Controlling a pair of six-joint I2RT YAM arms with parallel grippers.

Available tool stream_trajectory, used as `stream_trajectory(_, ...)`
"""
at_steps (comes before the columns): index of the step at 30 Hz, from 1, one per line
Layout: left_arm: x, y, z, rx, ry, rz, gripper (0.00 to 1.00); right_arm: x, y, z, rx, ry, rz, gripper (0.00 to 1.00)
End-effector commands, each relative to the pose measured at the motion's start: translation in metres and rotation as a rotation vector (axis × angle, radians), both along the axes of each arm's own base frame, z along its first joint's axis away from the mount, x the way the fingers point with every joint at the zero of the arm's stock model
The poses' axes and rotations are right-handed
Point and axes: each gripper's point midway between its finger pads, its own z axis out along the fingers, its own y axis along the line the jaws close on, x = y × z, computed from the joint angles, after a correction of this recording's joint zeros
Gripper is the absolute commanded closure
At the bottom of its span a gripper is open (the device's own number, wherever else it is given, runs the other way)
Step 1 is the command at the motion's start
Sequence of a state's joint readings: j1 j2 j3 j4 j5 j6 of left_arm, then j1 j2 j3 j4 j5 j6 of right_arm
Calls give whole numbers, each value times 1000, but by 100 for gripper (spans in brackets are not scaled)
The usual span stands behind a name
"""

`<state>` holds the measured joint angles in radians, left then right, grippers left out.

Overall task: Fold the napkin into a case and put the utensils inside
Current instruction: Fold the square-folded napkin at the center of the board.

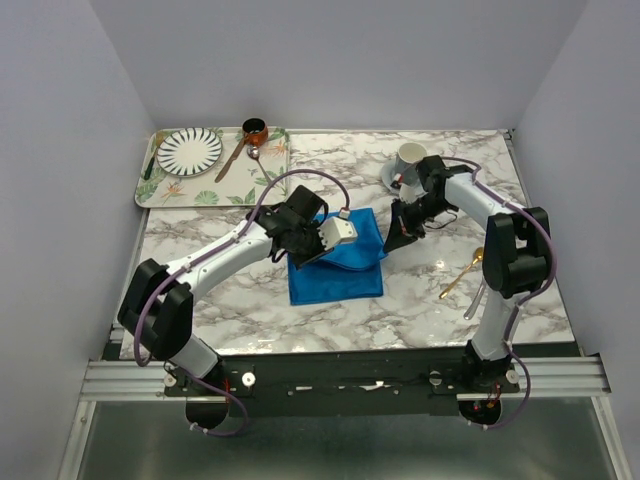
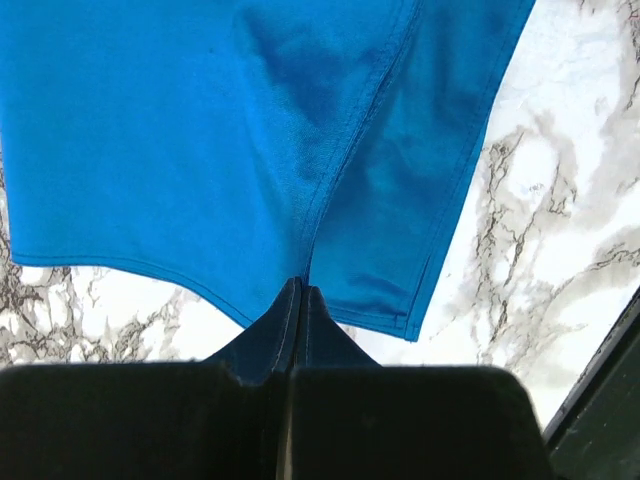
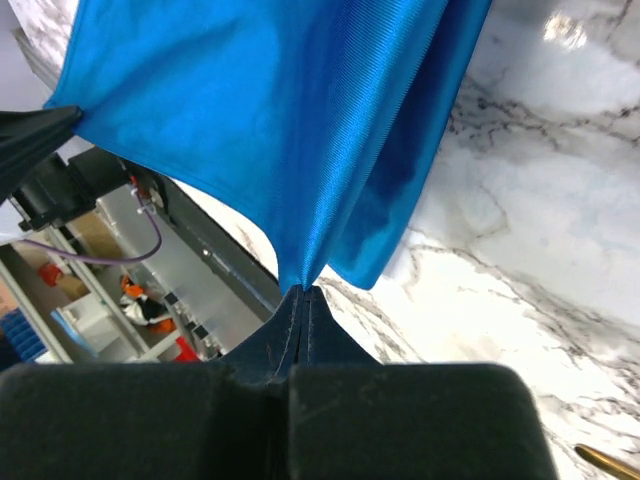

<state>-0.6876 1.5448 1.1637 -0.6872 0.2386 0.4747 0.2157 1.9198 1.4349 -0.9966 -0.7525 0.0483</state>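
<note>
The blue napkin [image 1: 340,268] lies on the marble table, its far part lifted and draped between both grippers. My left gripper [image 1: 303,252] is shut on the cloth's left side; in the left wrist view its tips [image 2: 302,285] pinch a fold of the napkin [image 2: 250,130]. On the cloth's right corner, my right gripper [image 1: 390,243] is shut too, and the right wrist view has the napkin [image 3: 300,120] hanging up from its tips [image 3: 307,291]. The utensils lie to the right: a gold spoon [image 1: 462,273] and a silver piece [image 1: 475,299]. The gold tip [image 3: 610,462] also shows.
A floral tray [image 1: 160,190] at the back left holds a striped plate [image 1: 189,151], a brown-handled spoon [image 1: 236,155] and a small copper pot [image 1: 255,130]. A cup on a saucer [image 1: 408,162] stands behind the right arm. The table's front rail [image 1: 340,375] runs below.
</note>
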Motion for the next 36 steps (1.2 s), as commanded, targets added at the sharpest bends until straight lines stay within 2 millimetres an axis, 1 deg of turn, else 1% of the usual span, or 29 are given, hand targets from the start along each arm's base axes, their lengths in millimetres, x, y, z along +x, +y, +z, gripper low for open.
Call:
stream_trajectory(1, -11, 4, 13, -17, -3, -18, 100, -17, 4, 16, 52, 62, -6, 99)
stream_trajectory(9, -12, 8, 23, -33, -44, -14, 100, -26, 13, 26, 104, 100, -23, 99)
stream_trajectory(13, -14, 9, 25, -41, -52, -22, 100, -32, 16, 38, 143, 100, -32, 99)
stream_trajectory(14, -15, 10, 25, -42, -54, -23, 100, -38, 16, 34, 140, 120, -34, 99)
stream_trajectory(16, -16, 11, 24, -39, -59, -32, 100, -42, 18, 30, 143, 121, -36, 99)
stream_trajectory(18, -21, 15, 14, -23, -41, -38, 100, -51, 19, 17, 124, 151, -29, 99)
stream_trajectory(19, -22, 15, 10, -18, -38, -49, 100, -52, 21, 12, 118, 147, -27, 99)
stream_trajectory(20, -26, 19, -2, -2, -15, -50, 100, -55, 23, 2, 105, 167, -21, 99)
stream_trajectory(21, -28, 20, -7, 2, -7, -54, 100, -56, 24, -4, 97, 177, -19, 99)
stream_trajectory(22, -27, 19, -11, 0, -10, -54, 100, -54, 25, -11, 85, 178, -21, 99)
stream_trajectory(23, -32, 22, -24, 15, 14, -58, 100, -53, 26, -16, 76, 184, -21, 99)
stream_trajectory(24, -34, 22, -28, 15, 26, -61, 100, -52, 27, -24, 67, 205, -21, 99)
stream_trajectory(25, -34, 21, -31, 12, 26, -63, 100, -48, 27, -28, 58, 198, -24, 99)
stream_trajectory(26, -38, 23, -39, 21, 44, -65, 100, -46, 27, -31, 50, 200, -25, 99)
stream_trajectory(28, -38, 21, -43, 11, 44, -70, 100, -42, 27, -41, 35, 215, -28, 99)
stream_trajectory(29, -40, 23, -49, 21, 53, -71, 100, -42, 28, -44, 32, 220, -27, 99)
stream_trajectory(32, -40, 22, -57, 26, 65, -79, 100, -41, 29, -55, 17, 239, -32, 99)
stream_trajectory(36, -40, 19, -69, 33, 99, -77, 100, -36, 30, -69, -7, 252, -37, 99)
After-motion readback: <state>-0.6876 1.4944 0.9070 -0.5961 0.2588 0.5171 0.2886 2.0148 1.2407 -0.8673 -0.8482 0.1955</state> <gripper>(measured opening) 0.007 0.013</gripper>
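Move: Each hand already pinches one end of the folded napkin's raised near edge, roughly 9 cm above the board. The napkin's middle lies about 3 cm ahead and 9 cm to the right of the left hand, and 2 cm ahead and 11 cm left of the right hand, some 7 cm below both. From the right hand the cup on its saucer stands about 21 cm ahead and 7 cm right; the gold spoon lies 18 cm right and 3 cm back. Up by about 2 cm first while easing back, then both hands together swing back and left and sink quickly, bringing the napkin's raised edge down towards the board; they end about 5 cm back, 3 cm left and 5–6 cm lower than they began. Both grips stay shut on the cloth, and the right wrist tips over by about 15 degrees. ##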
